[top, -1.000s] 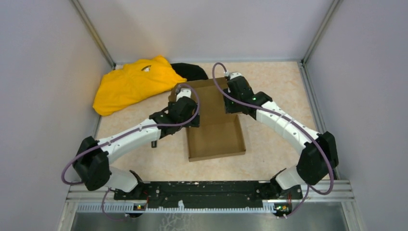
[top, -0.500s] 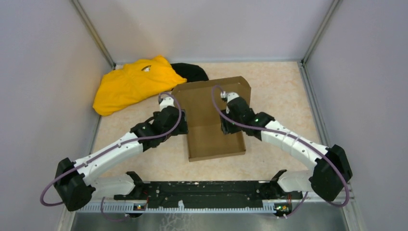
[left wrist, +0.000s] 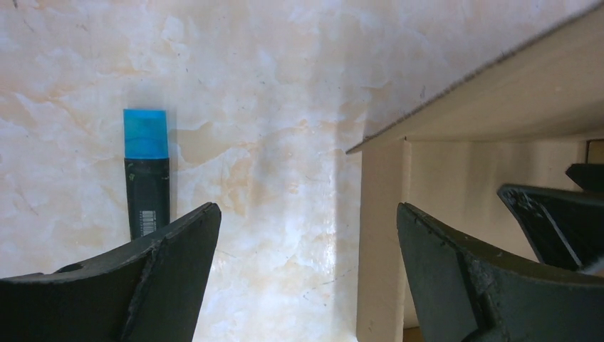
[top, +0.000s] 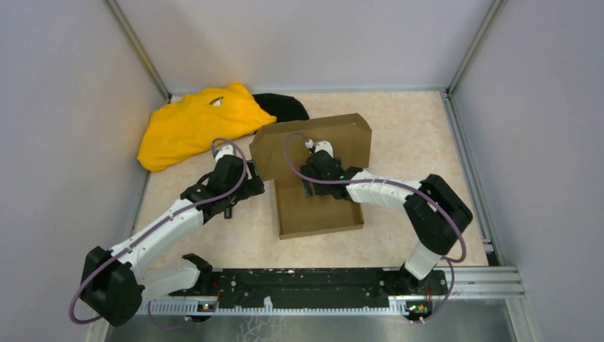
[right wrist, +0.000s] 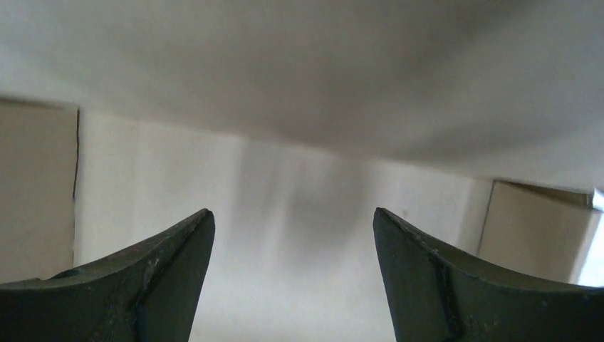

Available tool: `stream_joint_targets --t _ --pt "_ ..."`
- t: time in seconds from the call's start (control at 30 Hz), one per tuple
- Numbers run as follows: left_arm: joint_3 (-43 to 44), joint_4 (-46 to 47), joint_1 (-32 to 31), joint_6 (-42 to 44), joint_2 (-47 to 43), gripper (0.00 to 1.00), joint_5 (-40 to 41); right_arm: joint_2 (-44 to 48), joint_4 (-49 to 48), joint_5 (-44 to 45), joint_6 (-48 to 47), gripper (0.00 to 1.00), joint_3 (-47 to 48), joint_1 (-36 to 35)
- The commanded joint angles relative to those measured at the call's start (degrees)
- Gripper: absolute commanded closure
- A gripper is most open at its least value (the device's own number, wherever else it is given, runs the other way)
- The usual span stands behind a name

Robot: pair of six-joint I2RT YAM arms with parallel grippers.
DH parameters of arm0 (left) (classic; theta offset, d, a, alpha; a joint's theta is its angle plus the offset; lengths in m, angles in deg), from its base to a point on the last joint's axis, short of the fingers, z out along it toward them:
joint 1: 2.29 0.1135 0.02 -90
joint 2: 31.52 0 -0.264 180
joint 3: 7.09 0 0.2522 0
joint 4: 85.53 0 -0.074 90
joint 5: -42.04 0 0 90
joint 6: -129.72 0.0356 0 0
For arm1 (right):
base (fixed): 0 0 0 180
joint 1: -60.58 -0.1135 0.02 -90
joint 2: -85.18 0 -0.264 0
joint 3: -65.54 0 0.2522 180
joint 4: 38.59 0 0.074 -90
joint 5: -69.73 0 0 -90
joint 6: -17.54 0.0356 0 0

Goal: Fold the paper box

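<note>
The paper box [top: 320,210] is a shallow brown cardboard tray in the middle of the table. Its big lid flap [top: 313,139] stands tilted up at the far side. My left gripper [top: 251,189] hangs open just outside the tray's left wall [left wrist: 381,256], with only bare table between its fingers [left wrist: 308,214]. My right gripper [top: 311,185] is open inside the tray, under the raised flap. Its wrist view shows pale cardboard ahead and nothing between the jaws [right wrist: 292,217].
A marker with a blue cap [left wrist: 146,178] lies on the table left of the box, close to my left gripper. A yellow cloth [top: 196,125] and a black cloth [top: 281,105] lie at the back left. Grey walls enclose the table.
Both grippers opened wider. The left arm drew back left of the tray. The right arm swung left and down into the tray.
</note>
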Motion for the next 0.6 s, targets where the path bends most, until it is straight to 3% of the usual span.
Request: stream_joint_targets --t 0.0,0.27,0.57 --pt "-0.8 3.6 3.1 1.2 -0.3 0.01 -3.6 -6.3 -5.3 5.5 1.3 0.19 8.1 -0.1" --pt "-2.3 5.6 7.3 2.9 -0.5 0.01 -5.8 -15.2 -2.3 10.4 2.7 0.19 17.1 0.8" --pt "-3.4 6.3 9.0 4.2 -0.4 0.01 -6.3 -16.2 -4.8 15.5 8.1 0.18 17.3 3.7"
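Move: The raised lid's inner face is right in front of my right hand, its middle about 7 cm ahead, 1 cm left and 4 cm higher. The tray's middle lies some 3 cm back, straight below by about 5 cm; its left wall is 3 cm back and 11 cm to the left. From my left hand the lid's middle is around 9 cm ahead and 17 cm right, with the marker some 8 cm left, 1 cm back and 9 cm down. With my open right hand reaching in under the leaning lid, I push the box forward by its inner side, travelling about 8 cm, bearing some 3 cm left at first, then easing back right as the wrist swings some 15 degrees clockwise. My left hand, open and empty, draws about 3 cm left, away from the tray wall, edging forward and sinking slightly. ##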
